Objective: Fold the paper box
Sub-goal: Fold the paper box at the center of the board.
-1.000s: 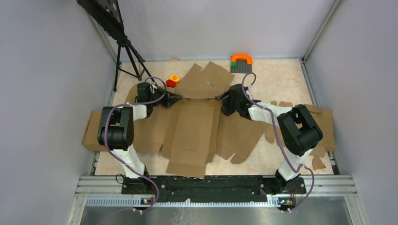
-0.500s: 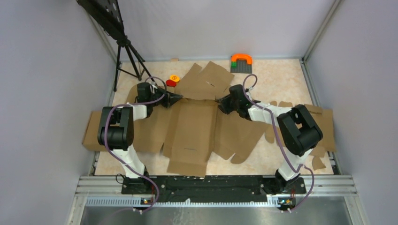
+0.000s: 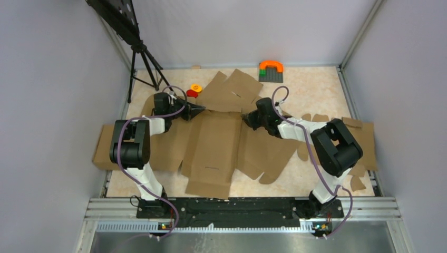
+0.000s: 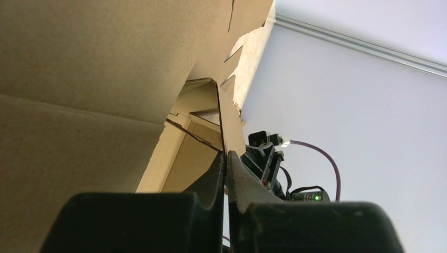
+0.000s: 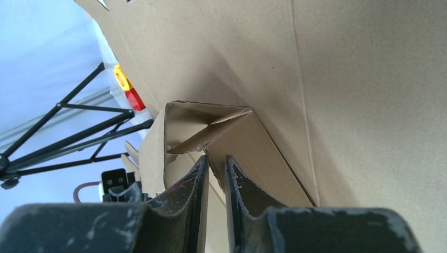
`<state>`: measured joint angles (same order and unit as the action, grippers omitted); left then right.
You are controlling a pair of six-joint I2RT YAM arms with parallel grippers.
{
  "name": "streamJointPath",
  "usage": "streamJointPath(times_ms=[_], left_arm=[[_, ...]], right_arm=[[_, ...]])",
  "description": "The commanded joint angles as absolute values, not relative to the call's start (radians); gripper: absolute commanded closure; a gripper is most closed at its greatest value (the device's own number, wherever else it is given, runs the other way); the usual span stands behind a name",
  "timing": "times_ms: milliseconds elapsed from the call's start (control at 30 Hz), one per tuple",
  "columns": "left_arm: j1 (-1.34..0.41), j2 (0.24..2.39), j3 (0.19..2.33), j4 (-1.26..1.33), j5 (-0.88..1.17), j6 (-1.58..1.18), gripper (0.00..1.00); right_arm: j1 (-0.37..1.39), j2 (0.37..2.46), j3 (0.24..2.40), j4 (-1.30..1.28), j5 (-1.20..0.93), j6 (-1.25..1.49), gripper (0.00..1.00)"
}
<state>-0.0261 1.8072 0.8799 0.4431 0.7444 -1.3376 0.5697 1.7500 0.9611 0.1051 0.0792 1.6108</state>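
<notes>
The paper box is a large brown die-cut sheet lying mid-table, its far end folded up into a low wall. At the wall's left end my left gripper is shut, and the left wrist view shows a thin cardboard flap pinched between its jaws. My right gripper is at the wall's right end. In the right wrist view its jaws stand a narrow gap apart, astride the edge of the folded corner.
Another brown sheet lies behind the box. More cardboard and scraps lie at the right, and a slab at the left. A red-and-yellow toy, an orange-and-green block on a grey plate and a tripod stand at the back.
My right gripper has shifted slightly left onto the box's far right corner and its jaws have narrowed from wide to a small gap. The left arm has stayed still.
</notes>
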Motion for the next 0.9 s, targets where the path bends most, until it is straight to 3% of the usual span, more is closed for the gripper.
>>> streamJointPath(times_ms=[0,167,267,467,633,867], left_arm=[[-0.029,1.801,0.878,0.492,0.767,-1.339,1.00],[-0.030,1.805,0.876,0.497,0.767,-1.339,1.00],[-0.030,1.810,0.875,0.501,0.771,-1.339,1.00],[-0.032,1.808,0.875,0.505,0.773,-1.343,1.00],[-0.031,1.802,0.877,0.503,0.774,-1.342,1.00],[-0.032,1.805,0.880,0.500,0.778,-1.339,1.00]], right_arm=[[0.594,1.728,0.993,0.149,0.091,1.563,0.85],[0.595,1.687,0.989,0.048,0.184,1.584,0.84],[0.595,1.677,0.974,0.067,0.200,1.597,0.67],[0.595,1.677,0.933,0.112,0.194,1.707,0.62],[0.595,1.647,0.914,0.129,0.224,1.751,0.17],[0.596,1.692,0.971,0.179,0.177,1.661,0.16]])
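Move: The far top corner of the box's right side wall sits just between the right fingertips, at most 1 cm to their left and 1 cm below. From there, the middle of the far flap's raised edge is about 7 cm to the left and 1 cm ahead, and the middle of the box floor some 10 cm left, 12 cm back and 6 cm down. That wall corner lies about 14 cm right of and 3 cm back from the left hand, which already pinches the far flap's left end. Spread the right fingers from nearly shut to wide open around the right side wall's far corner, loosing it. As they open, ease the hand about 2 cm to the right, away from the left gripper, and turn it some 10 degrees clockwise. Hold the left gripper still, keeping its pinch on the far flap. ##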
